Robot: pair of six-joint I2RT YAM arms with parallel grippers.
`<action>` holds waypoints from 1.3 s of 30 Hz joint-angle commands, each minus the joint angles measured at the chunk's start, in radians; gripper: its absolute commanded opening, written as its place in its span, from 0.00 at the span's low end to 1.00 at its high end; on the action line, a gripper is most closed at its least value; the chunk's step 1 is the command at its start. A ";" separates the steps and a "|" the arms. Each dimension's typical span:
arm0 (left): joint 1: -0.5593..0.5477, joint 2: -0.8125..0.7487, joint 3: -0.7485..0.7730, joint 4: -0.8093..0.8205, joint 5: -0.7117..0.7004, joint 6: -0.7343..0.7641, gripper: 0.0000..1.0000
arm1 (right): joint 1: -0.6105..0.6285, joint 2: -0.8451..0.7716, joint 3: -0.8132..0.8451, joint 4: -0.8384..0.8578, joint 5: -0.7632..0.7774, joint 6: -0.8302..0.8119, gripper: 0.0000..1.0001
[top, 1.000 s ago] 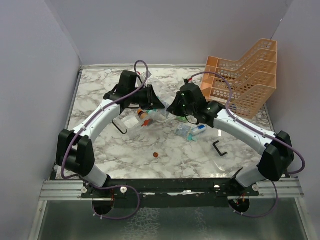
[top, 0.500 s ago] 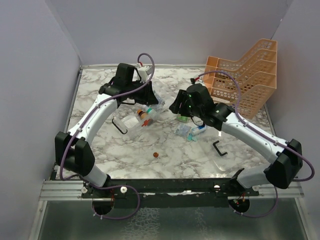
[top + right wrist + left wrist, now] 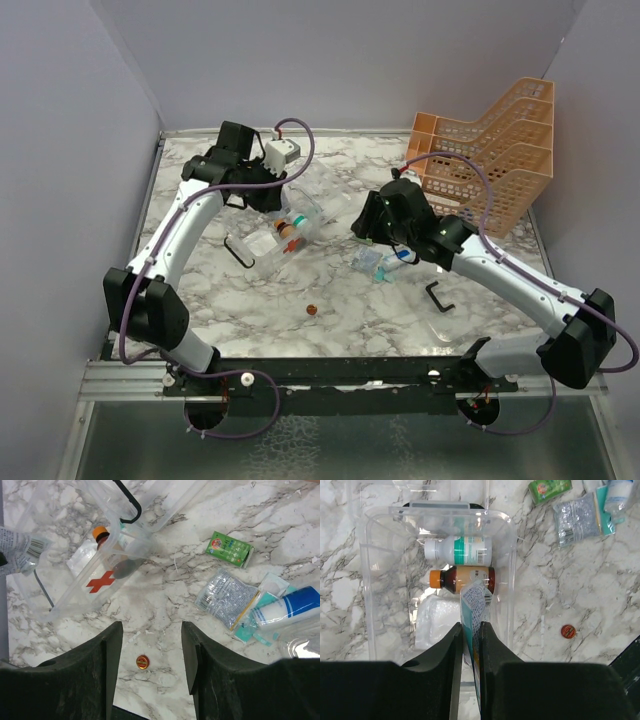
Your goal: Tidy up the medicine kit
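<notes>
The medicine kit point(image 3: 262, 250) is a clear box lying open left of the table's centre. In the left wrist view its rim point(image 3: 437, 513) frames a white bottle with a teal label point(image 3: 457, 550), an amber bottle with an orange cap point(image 3: 462, 579) and a white packet point(image 3: 437, 622). My left gripper point(image 3: 471, 630) is shut on a teal-and-white sachet point(image 3: 475, 597) and holds it over the box; it also shows from above point(image 3: 272, 198). My right gripper point(image 3: 151, 630) is open and empty, above bare table to the right of the kit point(image 3: 365, 222).
A green box point(image 3: 230, 549), a silver sachet point(image 3: 227, 597), a teal packet and a blue-and-white tube point(image 3: 287, 607) lie right of the kit. A red cap point(image 3: 311, 310) lies nearer me. A loose black handle point(image 3: 440, 297) lies front right. An orange mesh rack point(image 3: 490, 150) stands back right.
My left arm has swung back and to the left, its gripper staying over the box. My right arm has drawn a little to the right.
</notes>
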 commanded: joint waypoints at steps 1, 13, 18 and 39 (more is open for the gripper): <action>0.012 0.041 0.052 -0.125 -0.014 0.141 0.10 | -0.002 0.020 0.043 -0.072 0.015 -0.023 0.50; 0.057 0.246 0.061 -0.207 0.071 0.095 0.11 | -0.010 0.066 0.079 -0.112 0.029 -0.049 0.49; 0.058 0.290 0.055 -0.213 0.071 0.065 0.14 | -0.012 0.090 0.101 -0.104 0.020 -0.067 0.48; 0.068 0.310 0.059 -0.220 -0.074 -0.008 0.52 | -0.027 0.159 0.177 -0.083 -0.012 -0.092 0.45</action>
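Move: My left hand holds the silver sachet over the clear kit box. The white pouch inside, where the sachet is going, lies about 3 cm to the left, level fore-and-aft and some 15 cm below. The brown bottle lies about 2 cm ahead and 2 cm right of the hand, the white bottle about 5 cm ahead and 5 cm right, both about as far below. From my right hand the pouch is roughly 6 cm ahead, 22 cm left and 13 cm below. Still pinching the sachet, I lower my left hand about 12 cm into the open box towards the white pouch, easing some 3 cm left and tipping the fingers nearly 30 degrees further down. Deep in the box I slow and open the fingers to about half, letting go of the sachet. My right hand, empty and half open, sinks 2 cm, then slides about 2 cm forward. ##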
